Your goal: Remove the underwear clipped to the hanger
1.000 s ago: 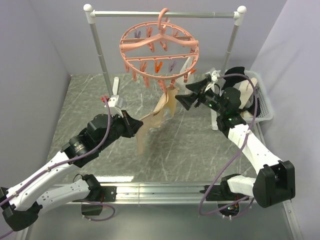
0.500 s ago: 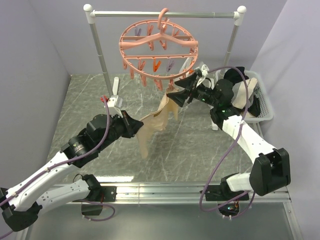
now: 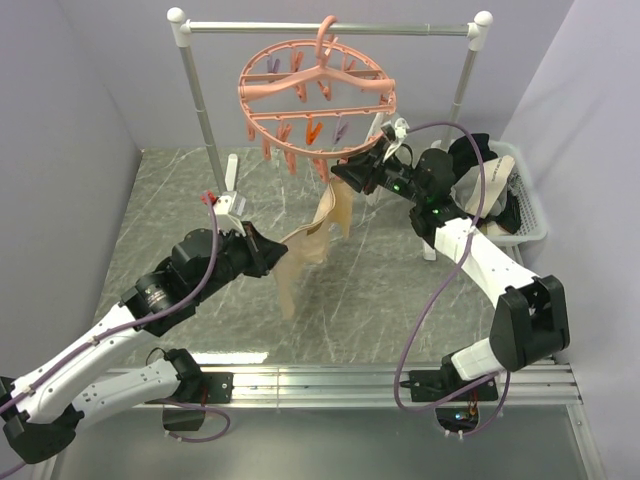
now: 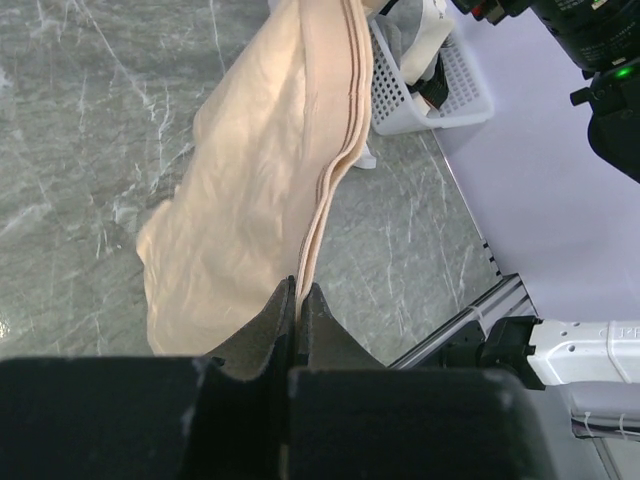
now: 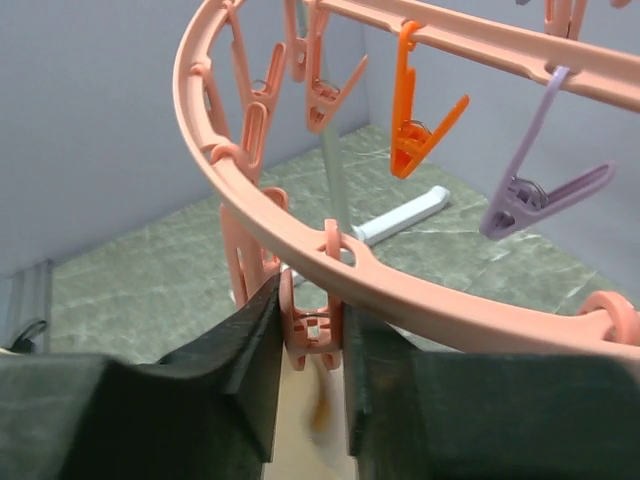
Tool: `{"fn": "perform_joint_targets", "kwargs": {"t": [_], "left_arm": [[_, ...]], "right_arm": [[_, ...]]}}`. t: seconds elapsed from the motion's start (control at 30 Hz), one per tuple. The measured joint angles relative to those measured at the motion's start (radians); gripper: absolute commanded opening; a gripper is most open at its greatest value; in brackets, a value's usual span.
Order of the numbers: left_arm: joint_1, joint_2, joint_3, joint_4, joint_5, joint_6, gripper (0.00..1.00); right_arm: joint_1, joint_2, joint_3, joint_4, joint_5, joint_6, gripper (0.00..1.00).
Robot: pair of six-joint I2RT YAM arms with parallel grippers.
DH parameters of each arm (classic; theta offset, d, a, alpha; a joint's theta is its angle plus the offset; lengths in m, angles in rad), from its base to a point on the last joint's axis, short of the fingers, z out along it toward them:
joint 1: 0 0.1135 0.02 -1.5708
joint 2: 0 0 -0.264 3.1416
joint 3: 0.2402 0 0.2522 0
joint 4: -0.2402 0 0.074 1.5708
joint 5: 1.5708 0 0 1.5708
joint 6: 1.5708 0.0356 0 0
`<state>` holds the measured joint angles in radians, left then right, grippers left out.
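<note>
The salmon-pink ring hanger (image 3: 318, 85) hangs from the rail; its rim crosses the right wrist view (image 5: 420, 300). One cream-beige underwear (image 3: 318, 232) hangs from a pink clip (image 5: 312, 330) at the ring's front edge and stretches down to the left. My left gripper (image 3: 268, 255) is shut on the garment's banded edge, with the jaws (image 4: 298, 290) pinching the seam of the cloth (image 4: 260, 170). My right gripper (image 3: 342, 177) is up under the ring, and its jaws (image 5: 308, 300) press both sides of that pink clip. Cream cloth shows blurred below the clip.
A white basket (image 3: 532, 218) holding black and cream garments stands at the far right, also in the left wrist view (image 4: 465, 95). The silver rail (image 3: 400, 29) and its posts (image 3: 200, 100) stand behind. Orange (image 5: 415, 130) and purple (image 5: 535, 190) clips dangle nearby.
My right gripper has moved left and up from beside the basket to the ring's front clip and closed on it. The left arm has stayed put, holding the cloth.
</note>
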<state>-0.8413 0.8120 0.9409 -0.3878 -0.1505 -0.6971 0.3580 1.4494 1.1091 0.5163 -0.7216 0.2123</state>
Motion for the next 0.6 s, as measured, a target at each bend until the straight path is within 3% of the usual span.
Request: {"fn": "perform_joint_targets", "kwargs": {"t": [0.1,0.17,0.2,0.3,0.4,0.5,0.6], "left_arm": [[0.0,-0.006,0.0,-0.003,0.0,0.0,0.01],[0.0,-0.012,0.0,-0.007,0.0,0.0,0.01],[0.0,-0.014,0.0,-0.009,0.0,0.0,0.01],[0.0,-0.016,0.0,-0.016,-0.001,0.0,0.01],[0.0,-0.016,0.0,-0.021,-0.001,0.0,0.0],[0.0,-0.015,0.0,-0.021,0.0,0.0,0.01],[0.0,-0.008,0.0,-0.02,0.0,0.0,0.01]], "right_arm": [[0.002,0.005,0.0,0.018,0.01,0.021,0.0],[0.002,0.006,0.0,0.027,0.015,0.034,0.01],[0.002,0.006,0.0,0.031,0.018,0.039,0.08],[0.003,0.006,0.0,0.032,0.024,0.05,0.59],[0.004,0.001,0.002,-0.001,0.044,0.053,0.82],[0.005,-0.036,-0.022,-0.034,0.098,0.052,0.95],[0.006,-0.123,-0.102,-0.035,0.154,0.053,0.96]]}}
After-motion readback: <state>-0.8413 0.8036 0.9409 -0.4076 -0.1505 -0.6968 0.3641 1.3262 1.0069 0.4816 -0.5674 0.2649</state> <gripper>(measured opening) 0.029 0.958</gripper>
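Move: The pink clip still pinning the underwear is already between the right fingers. The next pink clip hangs about 3 cm to the left of it and 1 cm back, the purple clip some 8 cm ahead of the right hand and 1 cm to its right, the orange clip 8 cm ahead and 5 cm left, both around 2 cm higher. From the left hand, which holds the underwear's near end, the pinned clip lies roughly 16 cm ahead, 12 cm right and 4 cm up. The last pink clip on the underwear stays squeezed between the right fingers, the hand nearly still, before they spread wide and let go of it. The right hand then starts to back off to the right and slightly towards its base, about 2 cm, turning some 10 degrees clockwise. The left fingers keep their pinch on the waistband, holding in place. ##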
